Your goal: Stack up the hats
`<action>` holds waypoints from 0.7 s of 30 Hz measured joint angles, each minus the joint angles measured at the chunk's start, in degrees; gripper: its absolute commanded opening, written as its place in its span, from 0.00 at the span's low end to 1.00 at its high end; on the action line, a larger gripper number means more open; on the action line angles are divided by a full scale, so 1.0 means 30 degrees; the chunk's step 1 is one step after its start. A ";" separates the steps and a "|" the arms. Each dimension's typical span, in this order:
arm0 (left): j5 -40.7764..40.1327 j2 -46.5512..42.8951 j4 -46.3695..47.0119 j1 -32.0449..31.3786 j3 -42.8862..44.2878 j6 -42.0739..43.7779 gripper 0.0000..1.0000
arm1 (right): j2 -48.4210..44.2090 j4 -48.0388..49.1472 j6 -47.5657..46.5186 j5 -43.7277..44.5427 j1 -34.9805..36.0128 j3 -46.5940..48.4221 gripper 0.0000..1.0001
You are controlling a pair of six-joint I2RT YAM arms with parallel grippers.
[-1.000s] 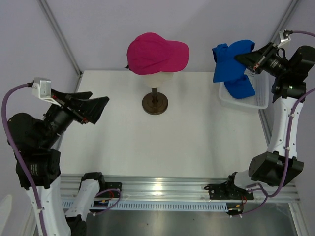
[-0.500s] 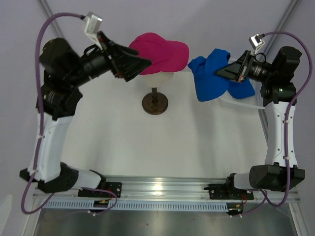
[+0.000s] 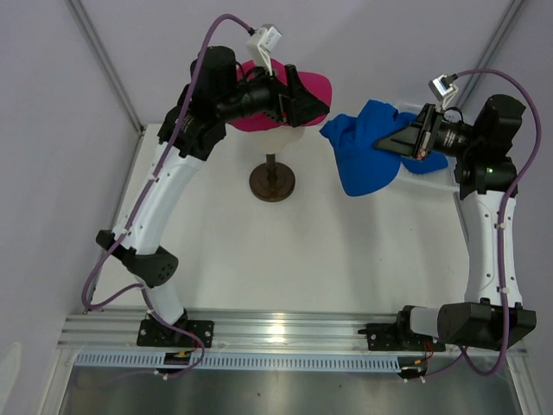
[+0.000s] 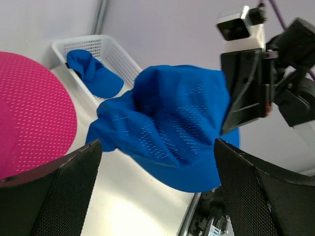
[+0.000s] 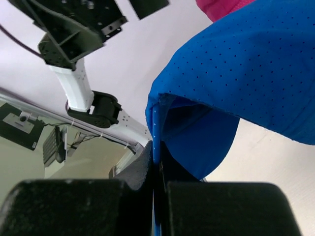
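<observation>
A magenta-pink hat (image 3: 318, 87) sits on the cream mannequin head (image 3: 278, 137); it also fills the left edge of the left wrist view (image 4: 29, 113). My right gripper (image 3: 396, 142) is shut on the edge of a royal blue hat (image 3: 363, 156), which hangs in the air just right of the pink one. In the right wrist view the blue fabric (image 5: 246, 64) is pinched at its seam between the shut fingers (image 5: 142, 167). My left gripper (image 3: 304, 99) is raised beside the pink hat, open, and faces the blue hat (image 4: 177, 128) with nothing between its pads (image 4: 69, 191).
A white mesh basket (image 4: 83, 42) stands at the back right of the table with another blue hat (image 4: 93, 73) lying in it. The mannequin head rests on a dark round stand (image 3: 272, 182). Grey walls close in at the back and both sides.
My left arm swung up from the left side to the pink hat, still open. My right gripper carried the blue hat leftward from over the basket toward the mannequin head.
</observation>
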 measured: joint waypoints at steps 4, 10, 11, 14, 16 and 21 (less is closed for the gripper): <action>-0.0605 -0.0015 0.0131 0.0029 0.0000 -0.0117 0.99 | 0.0328 0.1428 0.1304 -0.0605 0.0051 0.1064 0.00; 0.0321 -0.0036 0.0612 0.0000 0.0211 -0.0131 0.99 | 0.0138 0.2018 0.1239 -0.1661 0.0845 0.1392 0.00; 0.0648 -0.0036 0.0692 -0.0015 0.0284 -0.0124 0.99 | 0.0015 0.2047 0.1144 -0.1800 0.0976 0.1166 0.00; 0.1596 -0.0036 0.0721 -0.0204 0.0423 0.0000 0.99 | -0.0452 0.1938 0.0962 -0.2157 0.1093 0.0466 0.00; 0.1923 -0.0015 0.0532 -0.0474 0.0466 0.0277 1.00 | -0.0590 0.1909 0.0889 -0.2302 0.1100 0.0372 0.00; 0.2215 0.0240 -0.0984 -0.1435 0.0546 0.1617 1.00 | -0.0780 0.1967 0.0831 -0.2455 0.1100 0.0372 0.01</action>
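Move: About 11 cm to the right of the open left hand, 4 cm back and 7 cm below, is the middle of the blue hat, still pinched by the right hand; the pink hats on the head lie some 9 cm left of the left hand, 6 cm ahead and 7 cm lower. For the right hand, those pink hats are roughly 25 cm left and 12 cm ahead, about 2 cm below; the blue hat sits 5 cm left, 2 cm forward and 2 cm below it. Bringing the blue hat and the left hand together: the left hand, fingers kept wide open, rises a little, then draws back about 5 cm and right, turning some 10 degrees clockwise and sinking again, towards the hat's near edge. The right hand keeps its pinch, lifts, then also draws back about 5 cm with a drift left, turning 10 degrees counter-clockwise. ##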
